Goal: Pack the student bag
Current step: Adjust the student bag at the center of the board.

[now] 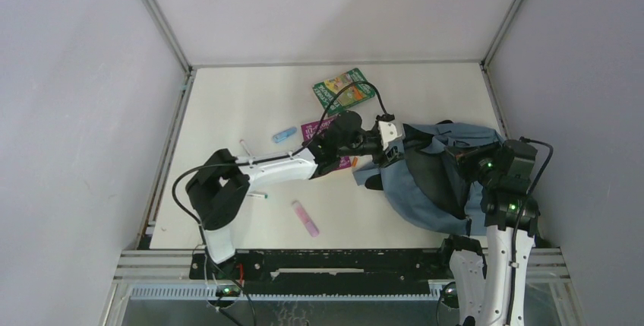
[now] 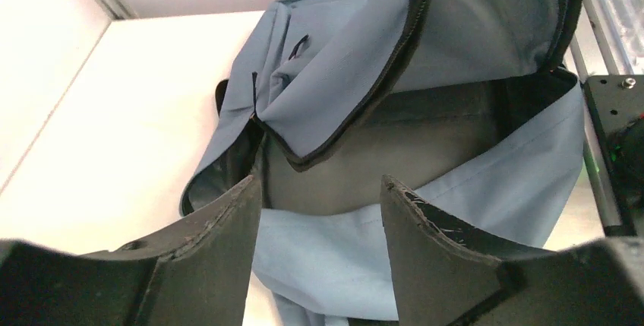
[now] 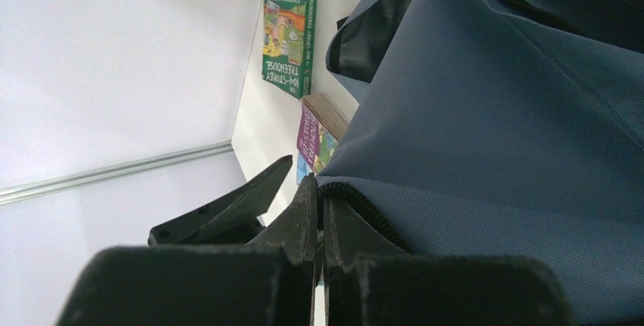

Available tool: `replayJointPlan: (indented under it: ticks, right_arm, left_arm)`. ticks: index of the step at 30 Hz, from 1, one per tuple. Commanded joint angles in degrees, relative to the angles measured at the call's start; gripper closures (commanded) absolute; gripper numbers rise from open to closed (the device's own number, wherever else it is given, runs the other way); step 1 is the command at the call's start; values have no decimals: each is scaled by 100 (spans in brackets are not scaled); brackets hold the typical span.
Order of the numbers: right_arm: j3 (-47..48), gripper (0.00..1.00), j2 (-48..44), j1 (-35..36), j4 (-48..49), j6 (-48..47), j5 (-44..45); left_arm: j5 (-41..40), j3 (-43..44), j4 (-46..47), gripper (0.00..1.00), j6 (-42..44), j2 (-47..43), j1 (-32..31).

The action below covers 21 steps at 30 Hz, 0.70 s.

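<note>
The student bag (image 1: pixel 437 181), dusty blue with black zip lines, lies on the right of the table with its mouth gaping. In the left wrist view the bag (image 2: pixel 486 181) shows a dark inside under a lifted flap. My left gripper (image 1: pixel 401 157) hovers at the bag's left rim, open (image 2: pixel 319 189), with the bag's fabric seen beyond its fingers. My right gripper (image 1: pixel 465 157) is shut on the bag's zip edge (image 3: pixel 319 186) and holds it up. A green book (image 1: pixel 343 89) lies at the back. A purple book (image 1: pixel 317 130) is partly under my left arm.
A small blue item (image 1: pixel 285 134) lies left of the purple book. A pink one (image 1: pixel 305 218) lies near the front edge. Two thin white sticks (image 1: pixel 258 195) lie beside my left arm. The green book (image 3: pixel 287 33) and purple book (image 3: pixel 315 136) show past the bag's side. Walls close three sides.
</note>
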Motion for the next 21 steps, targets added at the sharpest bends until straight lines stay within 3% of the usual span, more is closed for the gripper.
replayJointPlan:
  ticks: [1,8,15,21]
  right_arm:
    - [75,100,44,-13,211,-135,-272]
    - [75,100,87,-22,207,-186,-378]
    - [75,100,112,-31,134,-279,-507]
    - [75,100,77,-40,27,-319,-591]
  left_arm:
    - [471,208,682,36,767,180,-96]
    - [676,639,187,40,979,605,-276]
    - [-112,1298,151,39,688,1121,-415]
    - [-230,1624,181,39,472,1423,-415]
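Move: The drooping corner of the student bag's flap is about 9 cm to the right of my left hand, 1 cm ahead and some 4 cm lower. The bag edge pinched in my right hand lies roughly 12 cm right of my left hand, 3 cm back and 2 cm up. The purple book lies about 20 cm left of my left hand, 10 cm ahead and 20 cm below. From my right hand, the corner is about 4 cm ahead, 3 cm left and 6 cm below. I reach my left hand about 6 cm to the right towards the drooping flap corner, dipping some 4 cm on the way and easing up a little at the end, its part-open fingers still spread and pointing right. My right hand stays shut on the bag's edge, shifting only about 1 cm left and holding the flap up. ##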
